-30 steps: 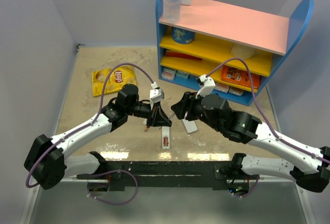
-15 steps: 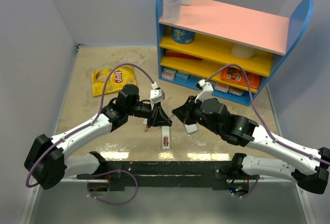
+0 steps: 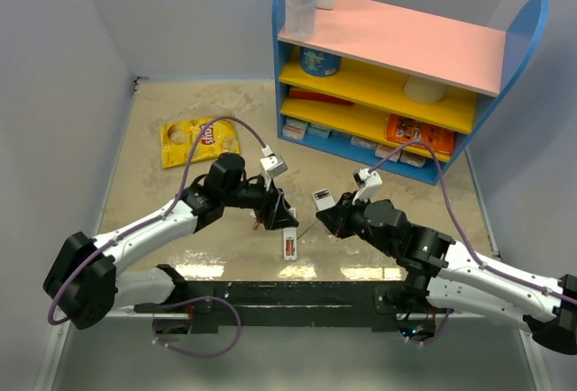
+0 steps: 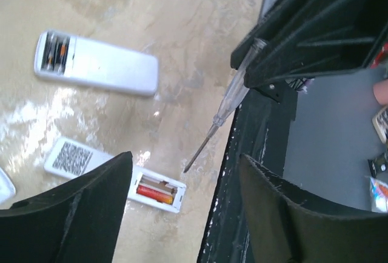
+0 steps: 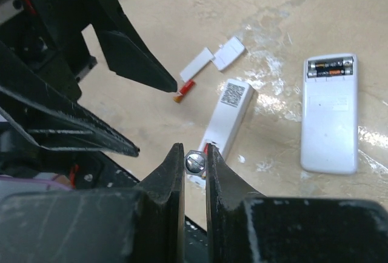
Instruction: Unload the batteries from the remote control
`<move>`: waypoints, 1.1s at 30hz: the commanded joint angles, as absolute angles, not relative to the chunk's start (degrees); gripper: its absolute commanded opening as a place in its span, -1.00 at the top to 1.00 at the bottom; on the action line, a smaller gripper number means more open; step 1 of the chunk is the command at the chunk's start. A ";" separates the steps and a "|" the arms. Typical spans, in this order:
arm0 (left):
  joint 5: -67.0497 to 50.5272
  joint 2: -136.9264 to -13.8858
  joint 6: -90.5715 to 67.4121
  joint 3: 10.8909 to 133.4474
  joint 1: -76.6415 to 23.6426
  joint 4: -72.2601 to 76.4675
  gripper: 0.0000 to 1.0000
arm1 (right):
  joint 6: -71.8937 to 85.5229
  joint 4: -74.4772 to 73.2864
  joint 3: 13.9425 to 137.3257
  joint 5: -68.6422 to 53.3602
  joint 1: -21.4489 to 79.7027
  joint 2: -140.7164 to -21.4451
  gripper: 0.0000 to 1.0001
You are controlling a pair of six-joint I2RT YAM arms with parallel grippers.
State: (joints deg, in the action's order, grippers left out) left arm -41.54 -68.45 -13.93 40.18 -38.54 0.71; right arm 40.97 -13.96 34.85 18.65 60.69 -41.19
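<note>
The remote control (image 5: 227,116) lies back up on the table, its battery slot open at the near end. One red-orange battery (image 4: 153,194) sits in that slot. Another battery (image 5: 184,91) lies loose on the table beside the tip of my left gripper (image 4: 187,157), which is open with nothing between its fingers and hovers over the remote control (image 3: 289,242). My right gripper (image 5: 195,157) is shut on a thin pale stick (image 4: 225,106). The stick's point hangs just above the table near the slot.
A wider white slab device (image 5: 330,114) with its own dark cells lies right of the remote. Two small flat white cover pieces (image 5: 213,58) lie left of the remote. A yellow chip bag (image 3: 194,137) and a blue shelf (image 3: 397,76) stand farther back.
My left gripper has opened from shut. My right gripper has closed and swung down and nearer, bringing the stick's point toward the remote's open slot.
</note>
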 commanded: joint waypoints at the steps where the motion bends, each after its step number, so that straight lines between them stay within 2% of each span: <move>1: -33.68 -71.97 -22.22 37.18 -38.32 2.02 -0.40 | 39.03 -1.00 28.14 18.20 60.64 -40.08 1.00; 7: -26.47 -77.16 -25.74 35.42 -38.32 1.85 -0.28 | 37.09 7.37 22.50 18.20 60.65 -39.11 1.00; 22: -28.21 -84.37 -30.41 32.61 -38.32 8.96 0.01 | 35.86 12.21 17.67 15.38 60.64 -39.72 1.00; 33: -30.41 -86.75 -32.34 31.20 -38.32 12.22 0.15 | 35.51 15.73 15.12 15.73 60.64 -42.01 1.00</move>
State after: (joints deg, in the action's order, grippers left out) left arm -28.47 -85.67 -30.89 31.94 -38.54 8.25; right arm 36.77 11.57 15.99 15.44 60.69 -41.95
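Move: The left hand is empty. The narrow remote lies nearly straight under it, about 15 cm down, its middle some 1 cm ahead and 1 cm to the left. A loose battery lies 3 cm ahead and 9 cm left of that hand, the wide remote 7 cm ahead and 9 cm right. From the right hand, which holds the screwdriver, the narrow remote's battery bay is about 8 cm left, 2 cm back and 18 cm down; the wide remote is 8 cm ahead and 2 cm right. Still pinching the screwdriver, the right fingers carry it down about 5 cm, lift a little, then sink again towards the narrow remote's battery bay, shaft pointing left. The left hand drops some 13 cm to the remote just ahead of the bay, quickly then easing, turning counter-clockwise and tipping its fingers down as they partly close; their touch can't be made out. ##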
